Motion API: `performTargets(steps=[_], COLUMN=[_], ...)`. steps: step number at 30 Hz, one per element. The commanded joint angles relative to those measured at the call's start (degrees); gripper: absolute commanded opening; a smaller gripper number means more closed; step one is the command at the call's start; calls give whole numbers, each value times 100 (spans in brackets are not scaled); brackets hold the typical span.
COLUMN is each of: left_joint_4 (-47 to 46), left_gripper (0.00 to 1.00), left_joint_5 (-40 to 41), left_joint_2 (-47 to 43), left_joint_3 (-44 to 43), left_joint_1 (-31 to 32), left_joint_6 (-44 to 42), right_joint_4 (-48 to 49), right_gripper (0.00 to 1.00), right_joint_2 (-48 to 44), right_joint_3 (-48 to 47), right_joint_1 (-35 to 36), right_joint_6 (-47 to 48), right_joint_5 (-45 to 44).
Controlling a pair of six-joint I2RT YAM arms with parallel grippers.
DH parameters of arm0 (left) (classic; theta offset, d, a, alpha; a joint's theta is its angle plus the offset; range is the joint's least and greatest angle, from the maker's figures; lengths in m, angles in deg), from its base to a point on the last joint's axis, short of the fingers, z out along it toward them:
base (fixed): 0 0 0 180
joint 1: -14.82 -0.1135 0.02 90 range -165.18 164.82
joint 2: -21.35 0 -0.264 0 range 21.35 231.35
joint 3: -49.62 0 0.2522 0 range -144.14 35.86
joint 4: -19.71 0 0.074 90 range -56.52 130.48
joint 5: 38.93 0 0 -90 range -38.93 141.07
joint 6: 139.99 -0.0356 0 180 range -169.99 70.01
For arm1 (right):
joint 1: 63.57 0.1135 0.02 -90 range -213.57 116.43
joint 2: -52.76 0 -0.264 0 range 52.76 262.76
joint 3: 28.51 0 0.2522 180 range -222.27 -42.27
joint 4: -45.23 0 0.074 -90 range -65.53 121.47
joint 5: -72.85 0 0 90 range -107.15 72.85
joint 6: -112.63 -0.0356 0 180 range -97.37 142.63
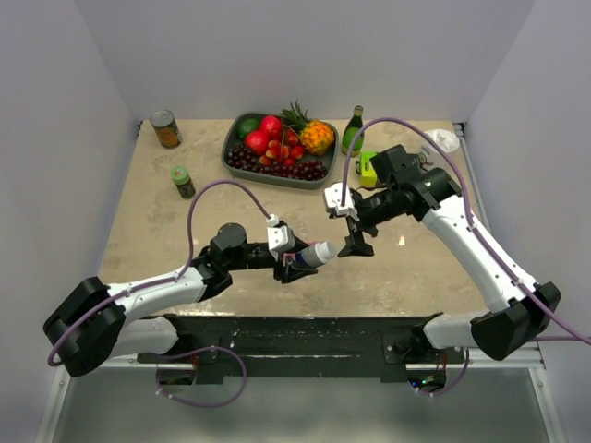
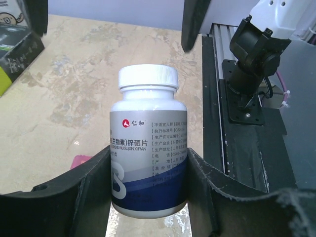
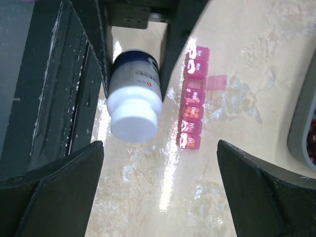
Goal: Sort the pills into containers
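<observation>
My left gripper [image 2: 148, 165] is shut on a white pill bottle [image 2: 148, 143] with a blue band and its white cap [image 2: 148, 77] on, held tilted above the table. In the top view the bottle [image 1: 320, 253] points right, toward my right gripper [image 1: 355, 243]. The right gripper [image 3: 159, 148] stands open with wide jaws just past the cap [image 3: 134, 117], touching nothing. The containers [image 3: 192, 98] are a pink strip lying on the table beside the bottle. One lid [image 3: 216, 82] is flipped open, and orange pills [image 3: 193, 112] show in one compartment. The left wrist view catches only a pink corner [image 2: 79, 161].
A grey tray of fruit [image 1: 325, 175] sits at the back centre with a green bottle [image 1: 353, 129] and a yellow-green box [image 1: 367, 166] to its right. A can [image 1: 166, 129] and a green-capped jar [image 1: 183, 182] stand at the back left. The black frame rail [image 2: 247, 118] runs along the near edge.
</observation>
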Motion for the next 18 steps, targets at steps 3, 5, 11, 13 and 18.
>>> performTargets(steps=[3, 5, 11, 13, 18], left_joint_4=[-374, -418, -497, -611, -436], left_gripper=[0, 0, 0, 0, 0], left_joint_5=[362, 440, 1010, 1196, 2039], left_joint_2=[-649, -798, -1149, -1247, -1502], left_joint_3=[328, 399, 557, 654, 803], left_joint_1=[41, 41, 94, 111, 260], left_joint_6=[90, 125, -24, -76, -533], right_joint_4=[306, 490, 1899, 1302, 1993], right_gripper=[99, 99, 99, 93, 99], right_joint_2=[-364, -434, 36, 416, 392], right_joint_3=[-363, -468, -486, -434, 419], right_joint_1=[-604, -753, -1245, -1282, -1229], right_joint_6=[-875, -1321, -4190, -4102, -4497], right_joint_5=[568, 271, -1606, -219, 1094])
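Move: The white bottle's cap stands off the open right fingers, about 5 cm to the left of the right hand, 2 cm back and 5 cm below; from the left hand, which holds the body, the cap is about 6 cm to the right and 1 cm ahead. Under them lies the pink pill organizer, about 10 cm left of the right hand, 3 cm ahead and 20 cm down. The boxed item with the yellow-green end stands 25 cm ahead of that hand and 12 cm right, some 18 cm below. The bottle stays pinched in the left fingers, carried about 3 cm left and 2 cm up while that wrist swings some 10 degrees counter-clockwise. The right hand, already off the cap and kept wide open, sweeps roughly 8 cm forward, drifting right and rising some 4 cm, then sinks back to its starting height; its wrist turns about 35 degrees clockwise and lastly rolls and tips down. ##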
